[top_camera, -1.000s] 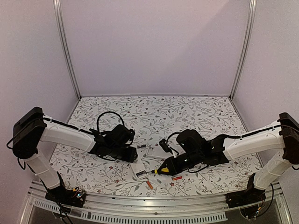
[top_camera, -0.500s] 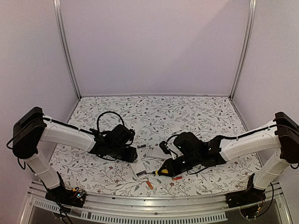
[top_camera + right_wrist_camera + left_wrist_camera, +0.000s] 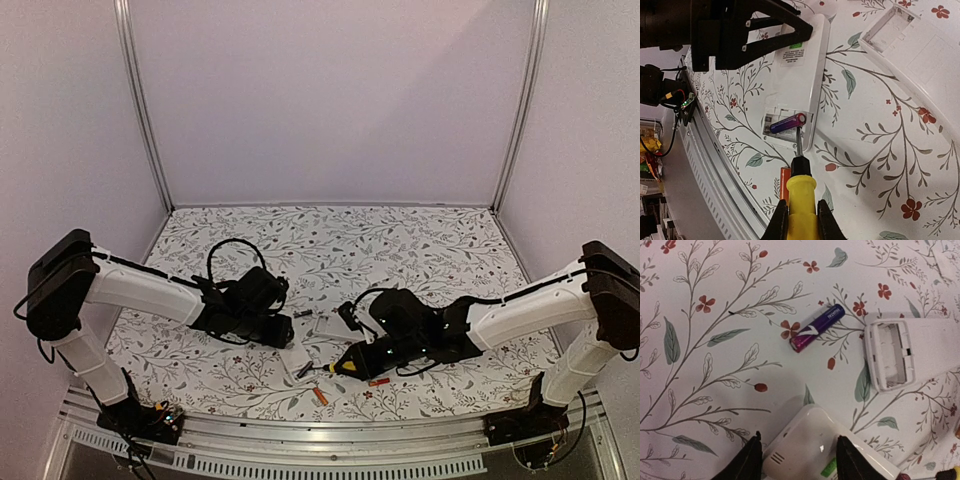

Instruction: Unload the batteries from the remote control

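My left gripper (image 3: 799, 461) is shut on one end of a white remote control (image 3: 812, 442), which lies back-up on the table. Its battery compartment (image 3: 785, 131) is open at the other end. A purple battery (image 3: 787, 122) lies slanted in it, one end lifted. My right gripper (image 3: 801, 220) is shut on a yellow-handled screwdriver (image 3: 801, 197), whose tip touches that raised end. A second purple battery (image 3: 817, 327) lies loose on the table. Two red-orange batteries (image 3: 320, 396) (image 3: 378, 381) lie near the front edge.
A second white remote (image 3: 900, 355) with an empty open compartment lies just beyond the held one, in the middle of the floral tablecloth (image 3: 400, 250). The metal front rail (image 3: 330, 440) runs close in front of the red-orange batteries. White walls enclose the table.
My right arm has shifted a little left, carrying the screwdriver toward the held remote's compartment. The left arm and its remote have stayed put.
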`<state>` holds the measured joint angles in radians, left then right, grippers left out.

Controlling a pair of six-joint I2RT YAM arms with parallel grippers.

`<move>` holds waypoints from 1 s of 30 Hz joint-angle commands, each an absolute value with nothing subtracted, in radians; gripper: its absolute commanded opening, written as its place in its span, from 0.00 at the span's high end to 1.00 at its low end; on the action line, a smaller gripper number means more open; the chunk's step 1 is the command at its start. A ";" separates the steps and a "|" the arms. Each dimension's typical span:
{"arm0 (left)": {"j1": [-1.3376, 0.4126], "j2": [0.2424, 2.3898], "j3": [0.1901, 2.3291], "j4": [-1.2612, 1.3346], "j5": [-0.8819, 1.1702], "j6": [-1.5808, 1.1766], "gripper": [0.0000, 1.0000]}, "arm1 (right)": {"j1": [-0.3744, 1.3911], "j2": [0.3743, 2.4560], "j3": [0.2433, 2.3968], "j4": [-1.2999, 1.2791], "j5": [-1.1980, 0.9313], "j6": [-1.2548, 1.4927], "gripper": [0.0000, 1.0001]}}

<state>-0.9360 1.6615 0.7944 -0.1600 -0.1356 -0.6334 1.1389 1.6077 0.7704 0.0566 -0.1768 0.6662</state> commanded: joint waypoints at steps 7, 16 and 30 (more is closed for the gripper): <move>-0.958 1.698 0.773 -0.276 -0.122 -0.629 0.51 | 1.132 1.642 0.764 0.156 -0.198 0.572 1.00; -0.957 1.704 0.775 -0.275 -0.121 -0.629 0.51 | 1.133 1.669 0.832 0.189 -0.263 0.509 1.00; -0.959 1.687 0.759 -0.279 -0.133 -0.634 0.51 | 1.135 1.751 0.900 0.151 -0.406 0.464 1.00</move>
<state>-0.9360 1.6615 0.7940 -0.1600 -0.1368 -0.6395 1.1362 1.7660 0.8986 0.1520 -0.3882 0.4789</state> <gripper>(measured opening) 0.493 0.126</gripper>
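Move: The purple battery in the held remote is about 8 cm to the left of my right hand, 2 cm ahead and 5 cm lower, with my screwdriver's tip already at its near end. The orange battery lies about 5 cm left and 3 cm back of that hand, the red one 7 cm right and level with it, and the empty remote 13 cm straight ahead. From my left hand the purple battery is roughly 6 cm back, 3 cm right, at about the same height. Keeping the screwdriver gripped, I work its tip left against the purple battery's end to lever it up, easing up nearly 2 cm and then sweeping left over the compartment, about 5 cm in all. I sink a centimetre again and drift slightly back at the end, turning some 15 degrees counter-clockwise. My left hand stays put, holding the remote's far end. ##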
